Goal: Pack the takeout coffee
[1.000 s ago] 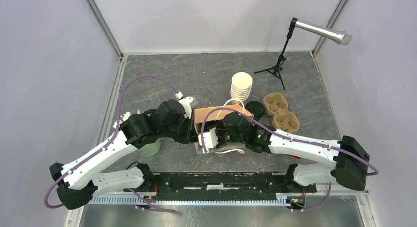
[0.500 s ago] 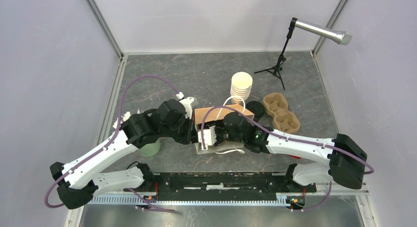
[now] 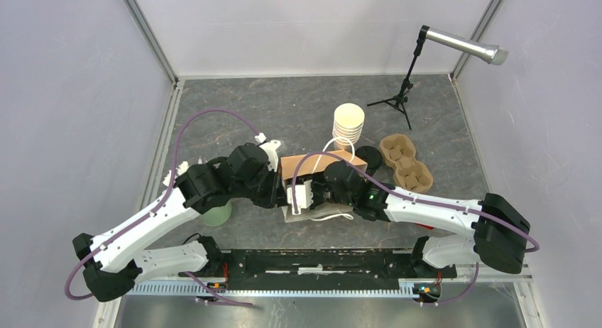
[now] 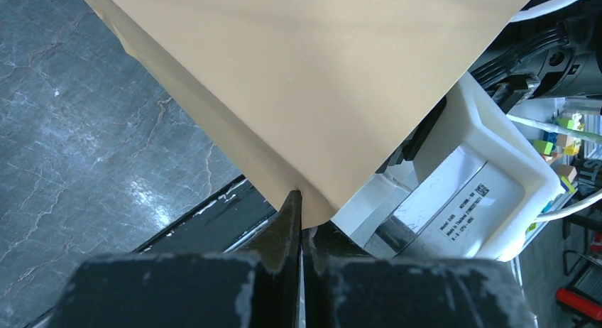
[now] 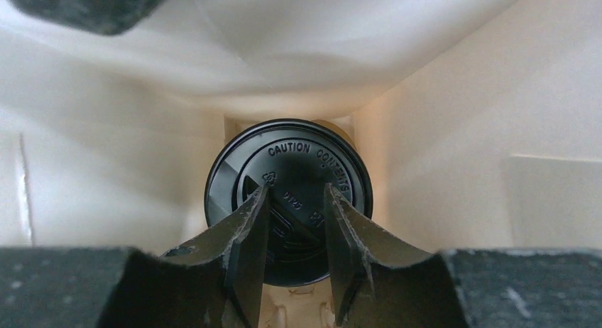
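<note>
A brown paper bag [image 3: 316,162] stands upright at mid-table, and it fills the top of the left wrist view [image 4: 305,72]. My left gripper [image 4: 297,200] is shut on its top rim. My right gripper [image 5: 294,193] reaches inside the pale bag interior. Its fingers stand apart in front of the black lid [image 5: 298,165] of a takeout coffee deep in the bag. The tips overlap the lid's face, not its rim. The cup body is mostly hidden behind the lid. In the top view the right fingers are hidden in the bag mouth.
A stack of lidless cream cups [image 3: 348,124] stands behind the bag, with black lids [image 3: 369,157] and a brown pulp cup carrier [image 3: 406,161] to its right. A microphone stand [image 3: 401,94] is at the back right. A pale green object [image 3: 215,214] sits under my left arm.
The right wrist has shifted slightly toward the back. The left arm and the bag have hardly moved.
</note>
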`<state>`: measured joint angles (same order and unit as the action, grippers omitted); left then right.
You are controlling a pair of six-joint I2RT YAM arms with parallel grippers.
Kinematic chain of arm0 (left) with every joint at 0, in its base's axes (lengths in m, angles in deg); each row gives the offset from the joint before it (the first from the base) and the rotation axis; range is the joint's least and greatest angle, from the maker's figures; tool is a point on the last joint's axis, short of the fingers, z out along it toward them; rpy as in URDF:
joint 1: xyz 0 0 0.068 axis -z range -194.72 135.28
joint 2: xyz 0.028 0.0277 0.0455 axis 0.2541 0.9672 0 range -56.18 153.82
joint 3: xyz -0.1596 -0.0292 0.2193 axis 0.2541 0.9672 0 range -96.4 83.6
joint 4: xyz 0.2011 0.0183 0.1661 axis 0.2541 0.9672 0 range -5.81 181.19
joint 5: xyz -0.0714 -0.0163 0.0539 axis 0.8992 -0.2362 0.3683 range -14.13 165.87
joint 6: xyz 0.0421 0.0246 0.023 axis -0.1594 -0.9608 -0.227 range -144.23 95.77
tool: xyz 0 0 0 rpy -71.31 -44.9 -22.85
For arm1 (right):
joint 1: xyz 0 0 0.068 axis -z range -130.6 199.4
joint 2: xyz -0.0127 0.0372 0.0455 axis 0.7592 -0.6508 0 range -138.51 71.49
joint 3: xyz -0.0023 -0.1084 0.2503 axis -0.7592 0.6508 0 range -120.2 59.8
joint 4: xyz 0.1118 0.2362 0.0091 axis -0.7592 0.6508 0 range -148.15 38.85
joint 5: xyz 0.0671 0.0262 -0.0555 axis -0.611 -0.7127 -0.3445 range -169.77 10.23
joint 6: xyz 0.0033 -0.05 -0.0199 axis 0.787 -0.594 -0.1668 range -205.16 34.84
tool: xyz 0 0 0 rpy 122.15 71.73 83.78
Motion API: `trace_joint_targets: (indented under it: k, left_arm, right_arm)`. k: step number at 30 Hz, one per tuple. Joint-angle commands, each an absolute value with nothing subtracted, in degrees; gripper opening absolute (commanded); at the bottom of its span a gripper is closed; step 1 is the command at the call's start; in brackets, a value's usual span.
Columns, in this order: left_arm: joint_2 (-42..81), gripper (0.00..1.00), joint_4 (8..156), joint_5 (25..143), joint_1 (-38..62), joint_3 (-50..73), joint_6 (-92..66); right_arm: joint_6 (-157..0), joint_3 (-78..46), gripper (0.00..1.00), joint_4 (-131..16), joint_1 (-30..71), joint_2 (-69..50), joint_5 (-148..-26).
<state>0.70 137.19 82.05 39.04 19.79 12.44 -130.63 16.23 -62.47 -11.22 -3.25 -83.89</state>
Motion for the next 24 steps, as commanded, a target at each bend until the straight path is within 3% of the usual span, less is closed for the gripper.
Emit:
trace_joint_targets:
  k: [1, 8, 16, 24]
  left_arm:
    - [1.1, 0.02, 137.6, 81.7, 39.2, 17.3, 13.5]
    - [0.0, 0.02, 139.0, 78.1, 39.2, 16.9, 14.2]
    - [0.6, 0.02, 139.5, 78.4, 39.2, 16.3, 13.4]
    - [1.3, 0.02, 140.8, 77.8, 39.2, 14.7, 12.3]
  right_arm:
    - [-130.8, 15.0, 0.42, -56.9, -10.4, -2.0, -85.0]
    - [-126.9, 9.8, 0.55, -45.3, -10.5, 2.5, -88.5]
    - [-123.0, 8.5, 0.57, -41.5, -10.5, 10.7, -91.8]
    - [-114.8, 2.4, 0.66, -36.6, -10.5, 16.8, -93.1]
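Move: Inside the open paper bag, the packed black-lidded cup has its middle about 1 cm ahead of the right fingertips, 3 cm to their left and 6 cm below. The other lidded cup stands outside the bag, some 8 cm farther out and 18 cm to the right hand's right, and 8 cm lower. For the left hand, pinching the bag's near-left rim corner, the packed cup lies about 5 cm ahead, 5 cm right and 14 cm down. Drawing away from the packed cup's lid, the right hand eases back and to its right, then climbs ever faster up through the bag, about 8 cm up in all, with 5 cm back and 4 cm right. Its already parted fingers spread plainly wider. The left hand keeps its pinch on the rim corner, easing about 1 cm left. ##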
